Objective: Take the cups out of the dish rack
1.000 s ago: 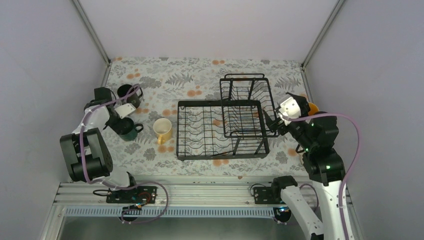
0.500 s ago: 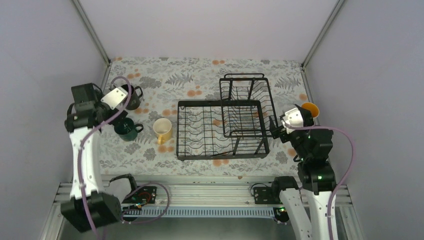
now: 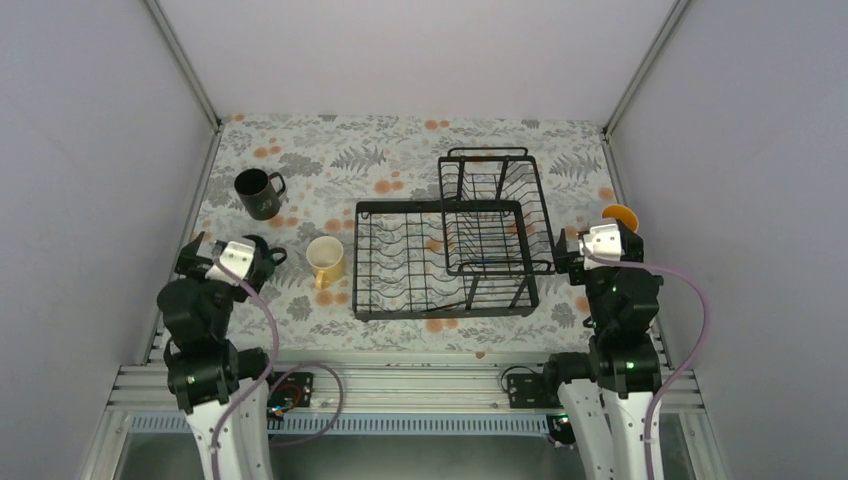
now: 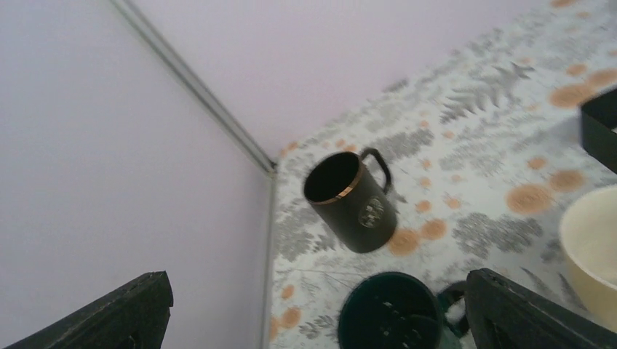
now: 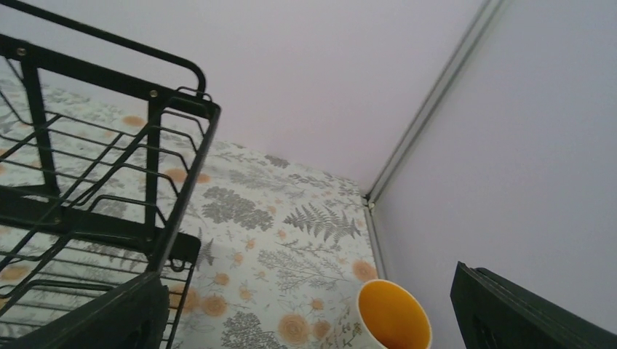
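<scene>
The black wire dish rack (image 3: 400,300) holds no cups; its raised basket (image 3: 495,215) also appears at the left of the right wrist view (image 5: 156,149). A black mug (image 3: 258,192) (image 4: 353,200), a dark teal-green mug (image 3: 268,258) (image 4: 396,316) and a pale yellow mug (image 3: 326,260) (image 4: 593,254) stand upright on the table left of the rack. A white mug with orange inside (image 3: 620,214) (image 5: 393,316) stands at the right wall. My left gripper (image 3: 228,250) (image 4: 320,316) is open above the teal mug. My right gripper (image 3: 600,238) (image 5: 309,320) is open and empty near the orange-lined mug.
A floral cloth (image 3: 400,150) covers the table. Lilac walls close in on three sides, with metal corner posts (image 3: 185,70) at the back. The aluminium base rail (image 3: 400,385) runs along the near edge.
The left gripper has opened, let go of the teal mug and drawn back toward its base. The right arm has also pulled back from the rack's side.
</scene>
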Controlling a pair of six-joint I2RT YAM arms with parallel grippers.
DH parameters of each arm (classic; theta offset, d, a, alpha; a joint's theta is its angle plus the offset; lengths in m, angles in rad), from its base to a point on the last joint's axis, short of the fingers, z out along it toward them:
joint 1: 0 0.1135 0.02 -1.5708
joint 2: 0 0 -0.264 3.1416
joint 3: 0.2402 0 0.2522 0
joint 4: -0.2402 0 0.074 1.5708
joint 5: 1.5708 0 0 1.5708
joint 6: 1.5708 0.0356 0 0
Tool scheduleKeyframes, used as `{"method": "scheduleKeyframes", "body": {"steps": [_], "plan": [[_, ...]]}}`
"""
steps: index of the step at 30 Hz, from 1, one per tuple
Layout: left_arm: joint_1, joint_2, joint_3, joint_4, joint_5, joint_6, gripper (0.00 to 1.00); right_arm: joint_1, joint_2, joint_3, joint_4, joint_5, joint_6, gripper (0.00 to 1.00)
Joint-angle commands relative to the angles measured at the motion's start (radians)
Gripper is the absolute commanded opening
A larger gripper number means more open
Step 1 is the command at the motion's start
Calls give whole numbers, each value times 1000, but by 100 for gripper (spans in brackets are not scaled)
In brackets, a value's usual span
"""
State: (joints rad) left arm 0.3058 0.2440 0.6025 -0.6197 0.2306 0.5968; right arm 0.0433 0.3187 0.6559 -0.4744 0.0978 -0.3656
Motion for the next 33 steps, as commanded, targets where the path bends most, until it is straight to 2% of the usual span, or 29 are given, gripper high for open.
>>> {"method": "scheduleKeyframes", "body": {"steps": [1, 3, 5, 11, 22, 33], "plan": [[4, -149, -78, 127, -146, -107, 100, -11, -24, -39, 74, 128, 38, 100], [3, -182, -92, 130, -160, -101, 100, -16, -36, -93, 164, 293, 57, 100], [4, -191, -94, 138, -184, -113, 100, -21, -51, -129, 238, 380, 68, 100], [3, -144, -117, 160, -202, -142, 100, -25, -64, -150, 247, 417, 85, 100], [3, -181, -169, 208, -297, -186, 100, -29, -102, -213, 246, 443, 89, 100], [3, -175, -167, 206, -286, -183, 100, -28, -110, -229, 254, 456, 99, 100]]}}
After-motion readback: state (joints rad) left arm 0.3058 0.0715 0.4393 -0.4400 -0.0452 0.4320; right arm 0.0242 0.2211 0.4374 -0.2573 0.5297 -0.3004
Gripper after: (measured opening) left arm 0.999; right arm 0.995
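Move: The empty, open left hand has the green mug about 8 cm ahead, 2 cm left and 22 cm below; the dark mug stands 15 cm beyond it, and the yellow cup some 16 cm to its right. From the empty right hand, the orange cup is about 14 cm ahead, 11 cm right and 25 cm below, the rack's middle 11 cm ahead and 27 cm left. Both open hands swing outward, right hand 7 cm right, turning clockwise; left hand 5 cm left, turning counter-clockwise. ##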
